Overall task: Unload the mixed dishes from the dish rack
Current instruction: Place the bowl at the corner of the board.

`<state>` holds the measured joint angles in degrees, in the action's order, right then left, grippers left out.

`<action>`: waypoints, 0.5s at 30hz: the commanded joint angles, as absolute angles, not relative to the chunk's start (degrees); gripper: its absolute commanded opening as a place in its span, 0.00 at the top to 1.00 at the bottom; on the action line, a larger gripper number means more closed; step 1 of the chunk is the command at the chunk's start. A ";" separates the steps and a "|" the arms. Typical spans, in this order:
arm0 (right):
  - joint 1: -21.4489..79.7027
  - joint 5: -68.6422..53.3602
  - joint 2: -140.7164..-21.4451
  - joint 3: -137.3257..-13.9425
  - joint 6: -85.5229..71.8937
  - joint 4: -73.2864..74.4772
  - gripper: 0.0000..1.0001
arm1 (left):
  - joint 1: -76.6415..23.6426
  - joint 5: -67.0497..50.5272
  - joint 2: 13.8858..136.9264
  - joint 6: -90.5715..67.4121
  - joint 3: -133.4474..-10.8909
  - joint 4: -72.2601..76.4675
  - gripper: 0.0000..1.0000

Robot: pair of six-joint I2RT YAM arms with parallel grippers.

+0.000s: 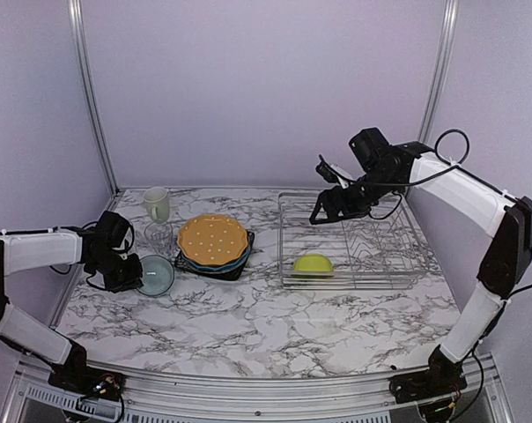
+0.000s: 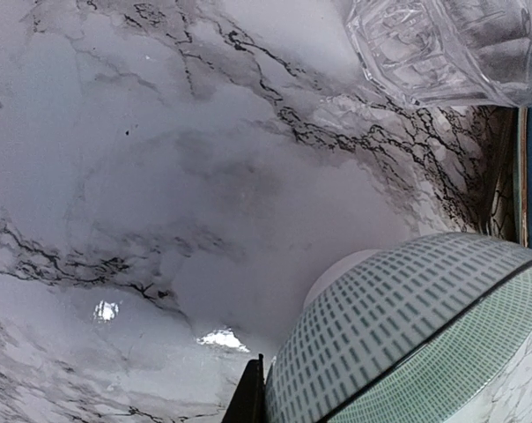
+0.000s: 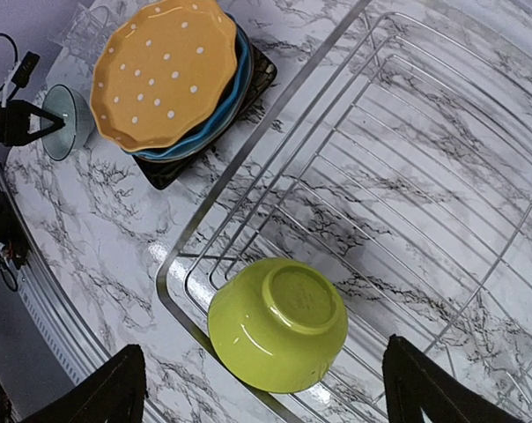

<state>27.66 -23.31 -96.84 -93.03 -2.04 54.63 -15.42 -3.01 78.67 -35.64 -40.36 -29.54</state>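
The silver wire dish rack [image 1: 352, 285] stands at the right and holds a lime green bowl [image 1: 312, 263] upside down in its near-left corner. My right gripper [image 1: 324, 208] hangs open above the rack; in its wrist view the bowl [image 3: 275, 322] lies between and below the wide-apart fingers [image 3: 116, 392]. At the left, my left gripper [image 1: 128, 272] is shut on the rim of the small pale green bowl [image 1: 157, 274], low over the table; its patterned side [image 2: 407, 335] fills the left wrist view. Orange dotted plate [image 1: 212, 239] tops the blue plate [image 1: 240, 259] and dark square plate [image 1: 234, 272].
A pale green mug [image 1: 158, 204] stands at the back left, with a clear glass [image 1: 158, 236] just in front of it, close to the small bowl. The plate stack sits between the glass and the rack. Purple walls close in the table on three sides.
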 commanded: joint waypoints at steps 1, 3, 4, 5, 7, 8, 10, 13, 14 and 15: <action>30.79 -16.29 -96.45 -94.69 -0.93 61.44 0.10 | -14.95 -3.75 81.97 -35.70 -40.50 -28.76 0.95; 31.34 -14.46 -96.94 -94.64 -1.98 63.07 0.10 | -14.86 -3.72 82.48 -35.64 -40.82 -29.11 0.92; 31.39 -13.96 -97.02 -94.35 -2.73 63.74 0.10 | -14.79 -3.71 82.70 -35.63 -40.93 -29.28 0.89; 31.38 -13.39 -97.03 -94.13 -3.31 64.44 0.10 | -14.75 -3.69 82.86 -35.75 -41.03 -29.53 0.86; 31.36 -12.79 -96.88 -93.39 -4.12 65.64 0.10 | -14.68 -3.70 82.92 -35.86 -41.17 -29.78 0.79; 31.40 -12.72 -96.79 -92.95 -4.58 66.33 0.09 | -14.68 -3.78 82.92 -35.94 -41.21 -29.87 0.76; 31.38 -13.49 -96.58 -91.98 -5.31 67.27 0.09 | -14.68 -3.70 82.73 -35.92 -41.27 -30.07 0.67; 31.38 -16.39 -95.92 -89.63 -6.76 67.00 0.08 | -14.66 -3.29 82.46 -35.86 -41.55 -30.53 0.48; 31.38 -16.97 -95.85 -88.81 -7.24 66.78 0.08 | -14.66 -3.08 82.25 -35.76 -41.69 -30.84 0.44; 31.38 -17.25 -95.73 -88.23 -7.69 66.53 0.08 | -14.61 -2.84 82.15 -35.64 -41.86 -31.11 0.39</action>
<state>31.24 -15.53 -96.84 -90.28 -4.97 64.77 -14.83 -3.99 82.35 -35.92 -41.15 -28.86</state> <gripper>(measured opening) 0.919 0.541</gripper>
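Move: For the left hand, which has the pale bowl pinched by its near rim, the spot for that bowl on the table is about 2 cm ahead, 5 cm right and 4 cm below; the glass lies roughly 12 cm ahead and 3 cm right, the plate stack 11 cm ahead and 16 cm right. The green bowl is some 2 cm back, 2 cm left and 16 cm below the empty right hand; the rack's middle is about 5 cm ahead and 9 cm right, 19 cm below. The left hand edges down about 1 cm to set the pale bowl on the table, then opens its fingers to roughly half, letting go of the rim and staying there with the rim between the spread fingers. Meanwhile the right hand, fingers kept wide open and touching nothing, draws back and sinks about 4 cm each way, drifting a little right as it closes on the green bowl, and tips some 15 degrees so its fingers point more steeply down. ##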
